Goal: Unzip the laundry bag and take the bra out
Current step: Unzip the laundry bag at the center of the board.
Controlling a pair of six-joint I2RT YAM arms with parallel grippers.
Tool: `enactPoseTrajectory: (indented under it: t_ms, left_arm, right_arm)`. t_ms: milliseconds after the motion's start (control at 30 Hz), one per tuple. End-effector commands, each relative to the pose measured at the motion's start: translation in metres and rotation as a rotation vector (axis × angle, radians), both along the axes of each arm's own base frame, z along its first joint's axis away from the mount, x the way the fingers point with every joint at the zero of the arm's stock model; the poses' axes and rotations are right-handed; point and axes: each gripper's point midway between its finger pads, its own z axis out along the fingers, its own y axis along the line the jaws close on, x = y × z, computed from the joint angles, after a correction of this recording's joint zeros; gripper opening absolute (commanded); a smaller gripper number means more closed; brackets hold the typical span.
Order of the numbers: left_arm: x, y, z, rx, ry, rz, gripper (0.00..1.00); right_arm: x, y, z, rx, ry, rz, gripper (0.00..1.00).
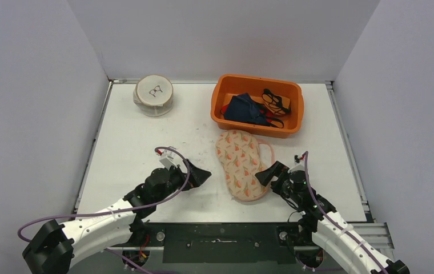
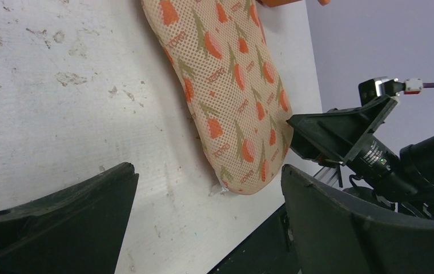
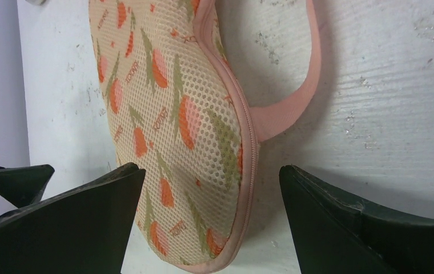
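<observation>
The laundry bag (image 1: 240, 164) is a peanut-shaped mesh pouch with an orange tulip print, pink trim and a pink strap (image 3: 303, 97). It lies flat mid-table, zipped shut along the pink edge (image 3: 253, 148). The bra is hidden. My left gripper (image 1: 202, 176) hovers open to the left of the bag's near end, a little apart from it. In the left wrist view the bag (image 2: 226, 85) ends in a small pale tab (image 2: 221, 189) between the open gripper (image 2: 207, 171). My right gripper (image 1: 267, 172) is open at the bag's near right edge; in its wrist view the gripper (image 3: 212, 170) straddles the bag (image 3: 169, 114).
An orange basin (image 1: 249, 127) stands just beyond the bag with a dark blue garment (image 1: 246, 108) and other pieces in it. A round pale mesh pouch (image 1: 154, 95) sits at the back left. The table's near edge lies just in front of the bag's end.
</observation>
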Motion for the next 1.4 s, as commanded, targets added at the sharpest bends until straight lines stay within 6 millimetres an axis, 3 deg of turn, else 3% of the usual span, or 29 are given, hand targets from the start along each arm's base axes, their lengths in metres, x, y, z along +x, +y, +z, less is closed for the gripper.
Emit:
enactPoseTrajectory:
  t_ms: [0, 167, 367, 533, 667, 1067, 1367]
  left_arm:
    - [0.003, -0.003, 0.023, -0.057, -0.065, 0.004, 0.96]
    - [-0.001, 0.003, 0.016, -0.049, -0.054, 0.012, 0.96]
    - [-0.005, 0.012, 0.015, -0.085, -0.070, 0.039, 0.96]
    - [-0.010, 0.014, 0.019, -0.160, -0.122, 0.029, 0.96]
    - [-0.011, 0.014, 0.018, -0.184, -0.135, 0.024, 0.96]
    - [-0.024, 0.003, 0.044, -0.281, -0.192, -0.069, 0.96]
    - [-0.037, -0.010, 0.045, -0.342, -0.101, -0.145, 0.96]
  right_arm:
    - [0.002, 0.013, 0.003, 0.073, 0.008, 0.016, 0.92]
    - [0.003, 0.021, -0.007, 0.132, 0.025, 0.021, 0.87]
    - [0.005, 0.037, -0.001, 0.216, 0.008, 0.062, 0.68]
    - [0.005, 0.046, 0.005, 0.256, 0.012, 0.092, 0.41]
    - [0.002, 0.052, 0.012, 0.279, 0.015, 0.129, 0.07]
    - [-0.024, 0.082, 0.070, 0.382, -0.055, 0.401, 0.05]
    - [-0.027, 0.097, 0.094, 0.414, -0.117, 0.517, 0.05]
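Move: Just inside the right hand, at its height less about 2 cm, is the laundry bag's zippered edge, some 3 cm to the left and 1 cm back. The bag's middle lies about 5 cm ahead and 8 cm left of that hand, 4 cm down. The orange bin is roughly 32 cm straight ahead, about level in height. From the left hand, the zipper pull at the bag's near end is some 6 cm back, 11 cm right and 8 cm down. Sinking about 2 cm and easing 3 cm left over the bag's zippered edge, the right hand closes its open fingers and pinches that edge, then lifts it some 7 cm while carrying it left and back, turning about 20 degrees counter-clockwise and rolling its left side up. The left hand, still wide open, bobs and ends 3 cm back and 2 cm higher, its left side tipped down a little. ##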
